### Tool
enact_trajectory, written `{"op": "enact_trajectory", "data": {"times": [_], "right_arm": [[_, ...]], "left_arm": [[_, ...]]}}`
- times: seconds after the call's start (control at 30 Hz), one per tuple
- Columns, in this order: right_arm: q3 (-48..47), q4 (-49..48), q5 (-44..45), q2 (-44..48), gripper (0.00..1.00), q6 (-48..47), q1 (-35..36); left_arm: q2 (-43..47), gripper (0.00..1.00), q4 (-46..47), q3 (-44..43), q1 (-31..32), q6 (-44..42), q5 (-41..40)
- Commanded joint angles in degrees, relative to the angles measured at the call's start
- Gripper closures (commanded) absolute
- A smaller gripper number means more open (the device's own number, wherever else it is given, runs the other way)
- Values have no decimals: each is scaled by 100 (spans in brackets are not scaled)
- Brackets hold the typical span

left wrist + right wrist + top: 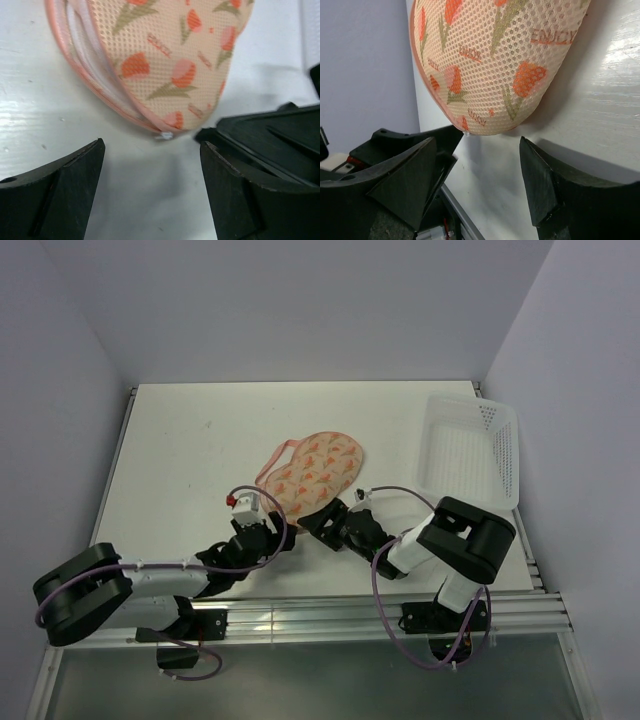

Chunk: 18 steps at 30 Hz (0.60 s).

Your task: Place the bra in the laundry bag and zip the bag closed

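Observation:
The laundry bag is a peach mesh pouch with orange flowers, lying near the middle of the table. Its pink zipper edge shows a whitish gap on the left side, and a small white zipper pull sits at its near tip. The bra is out of sight. My left gripper is open and empty just in front of the bag's near tip. My right gripper is open and empty beside that same end of the bag. The two grippers almost touch.
A white perforated plastic basket stands at the right edge of the table. A pink loop sticks out from the bag's left side. Purple cables arc over both arms. The table's near edge is a metal rail.

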<state>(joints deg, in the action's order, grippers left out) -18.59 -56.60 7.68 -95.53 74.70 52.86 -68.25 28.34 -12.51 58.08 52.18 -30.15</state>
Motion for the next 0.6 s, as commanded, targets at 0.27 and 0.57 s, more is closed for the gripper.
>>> {"op": "enact_trajectory", "data": {"times": [0.27,0.57], "right_arm": [[66,-211,155,87,26,-96,31],[-13,-317,110,-89,25,1,40]], "left_arm": [[-1067,55,1068,-454,-491,-42,-61],[-1375,100,1842,-471,-369,222,71]]}}
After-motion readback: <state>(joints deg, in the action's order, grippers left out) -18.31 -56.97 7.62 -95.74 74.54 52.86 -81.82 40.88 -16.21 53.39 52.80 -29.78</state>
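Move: The laundry bag's near zip corner lies about 4 cm ahead of the left hand, perhaps 1 cm right and 1 cm lower. The bag's middle is some 12 cm ahead and 5 cm right of that hand, its pink strap about 15 cm straight ahead. From the open right hand, the corner lies roughly 4 cm left, 1 cm ahead and 2 cm below. Left hand reaches about 4 cm forward, dipping slightly, and shuts its fingers on the bag's near zip corner. ##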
